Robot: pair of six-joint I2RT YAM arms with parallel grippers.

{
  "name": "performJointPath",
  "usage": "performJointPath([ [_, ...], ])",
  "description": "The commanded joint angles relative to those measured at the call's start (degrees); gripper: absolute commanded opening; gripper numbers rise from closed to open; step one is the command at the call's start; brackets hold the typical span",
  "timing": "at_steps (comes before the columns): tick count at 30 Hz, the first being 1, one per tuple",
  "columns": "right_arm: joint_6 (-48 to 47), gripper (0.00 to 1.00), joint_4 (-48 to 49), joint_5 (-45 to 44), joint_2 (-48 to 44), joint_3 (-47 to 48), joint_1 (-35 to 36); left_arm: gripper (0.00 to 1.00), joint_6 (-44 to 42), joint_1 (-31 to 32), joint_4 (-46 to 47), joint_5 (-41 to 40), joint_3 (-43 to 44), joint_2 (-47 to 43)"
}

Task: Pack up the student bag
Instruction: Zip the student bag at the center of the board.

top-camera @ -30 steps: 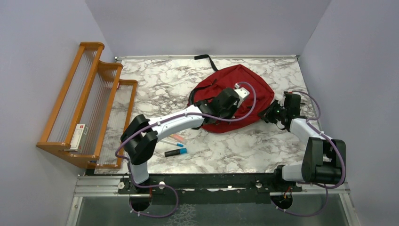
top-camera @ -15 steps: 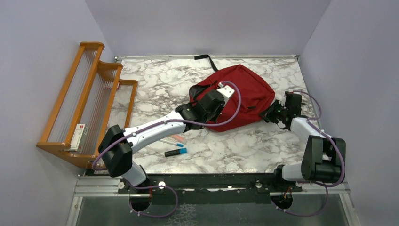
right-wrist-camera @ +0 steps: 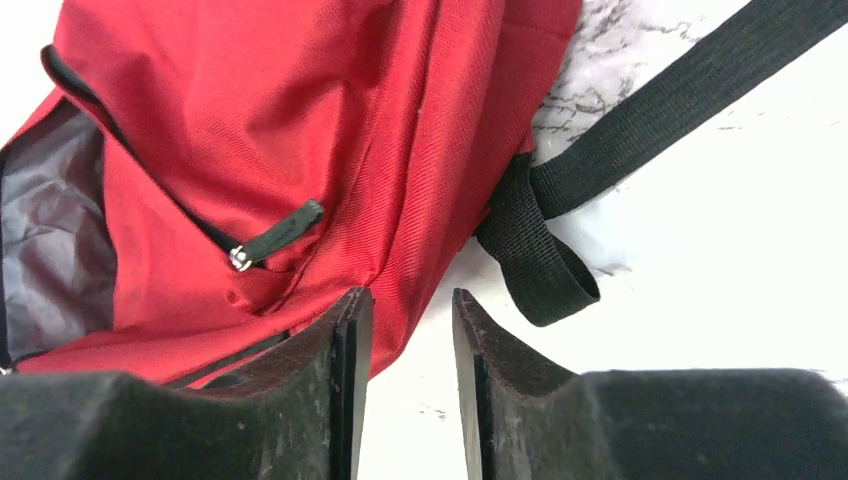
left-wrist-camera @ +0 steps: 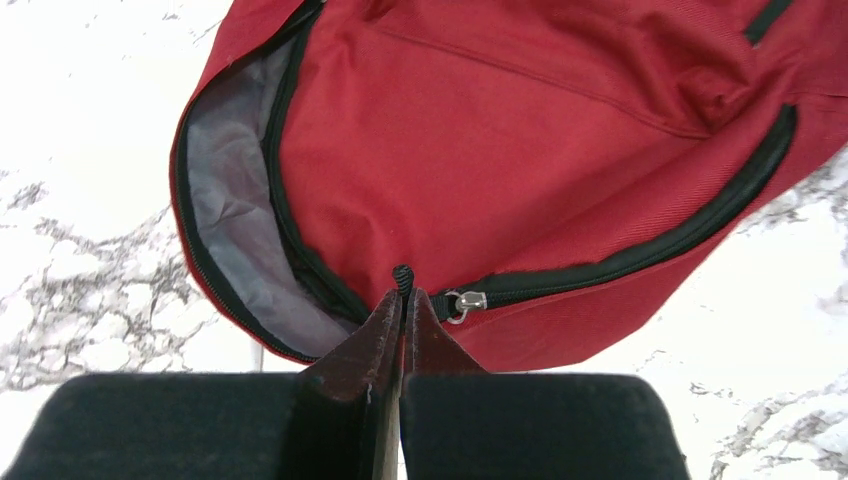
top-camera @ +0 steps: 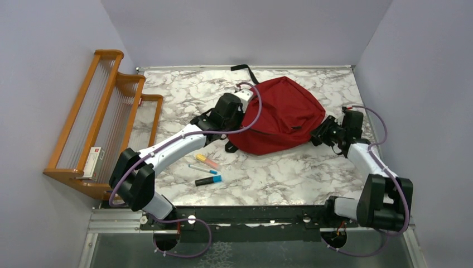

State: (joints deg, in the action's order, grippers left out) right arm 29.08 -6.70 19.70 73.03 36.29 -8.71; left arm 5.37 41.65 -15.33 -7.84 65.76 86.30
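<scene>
The student bag [top-camera: 281, 111], red with black zippers, lies flat at the back of the table. My left gripper [top-camera: 233, 120] is at its left end, shut on the black zipper pull cord [left-wrist-camera: 402, 275] beside the silver slider [left-wrist-camera: 468, 300]. The main compartment gapes there, showing grey lining [left-wrist-camera: 225, 200]. At the bag's right edge my right gripper [top-camera: 319, 134] stands open. A corner of the red fabric [right-wrist-camera: 300, 120] lies by its left finger [right-wrist-camera: 345, 330], ungripped. A black strap loop [right-wrist-camera: 545, 265] lies just ahead of the gripper [right-wrist-camera: 410, 295].
A highlighter [top-camera: 207, 161], a thin pen [top-camera: 202, 169] and a dark blue marker [top-camera: 208, 180] lie on the marble in front of the bag. A wooden rack [top-camera: 106, 123] holding a small box [top-camera: 96, 161] stands at the left. Another strap [top-camera: 244, 69] trails toward the back wall.
My left arm has swung left and back across the bag with its gripper shut. The right gripper has opened and let go of the bag's edge.
</scene>
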Motion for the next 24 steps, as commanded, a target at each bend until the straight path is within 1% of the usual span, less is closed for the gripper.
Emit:
performJointPath([
  [1, -5.8, 0.45, -5.4, -2.0, -6.5, 2.6, -0.7, 0.00, -3.5, -0.1, 4.6, 5.2, 3.8, 0.8],
  [2, -6.6, 0.49, -6.6, -2.7, -8.0, 3.2, -0.6, 0.00, -4.1, -0.1, 4.8, 5.1, 4.2, 1.1],
  [5, -9.3, 0.55, -9.9, -3.6, -13.0, 4.9, -0.6, 0.00, -4.3, -0.9, 5.4, 5.3, 4.5, 1.1],
  [7, -11.4, 0.59, -9.9, -0.9, -16.9, 5.3, -0.7, 0.00, -4.0, -1.5, 6.6, 5.6, 3.5, 0.3],
  [10, -13.6, 0.65, -7.8, 6.5, -19.9, 5.9, -0.5, 0.00, -2.9, -3.0, 8.4, 6.9, 1.4, -1.2],
  [13, -15.5, 0.65, -7.1, 14.1, -18.5, 8.0, 0.6, 0.00, -0.9, -4.3, 10.5, 7.8, -0.8, -2.4],
  [15, -17.2, 0.65, -5.8, 17.6, -17.1, 8.9, 2.6, 0.00, 0.8, -5.3, 11.9, 10.0, -2.1, -2.7],
  [20, -21.0, 0.64, 0.0, 21.6, -14.0, 10.2, 11.4, 0.00, 2.5, -6.5, 13.4, 13.6, -2.8, -2.3],
  [24, -24.4, 0.64, 3.4, 22.2, -8.5, 12.6, 20.1, 0.00, 3.1, -7.0, 13.6, 14.9, -2.9, -2.2],
])
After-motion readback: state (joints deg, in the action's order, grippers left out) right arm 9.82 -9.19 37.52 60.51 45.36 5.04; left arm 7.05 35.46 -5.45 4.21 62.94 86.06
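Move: About 5 cm ahead of the left hand, 4 cm to its left and 5 cm lower is the middle of the bag's open mouth, where the held zipper slider has yet to travel. From that hand the front strap lies 8 cm back, 5 cm left, and the yellow highlighter 13 cm back, 13 cm left, both some 15 cm down. From the right hand, the slider is about 25 cm left, 2 cm ahead and 6 cm up; the pocket pull, 7 cm left, 2 cm ahead, 2 cm up. Leaving the bag's right front corner, the already parted right fingers rise about 13 cm, opening wider, then sweep some 11 cm left over the bag towards the slider and the left hand, turning counter-clockwise and tipping up. The left hand keeps its pinch on the zipper cord, easing a couple of centimetres forward and up, partly sinking again. ##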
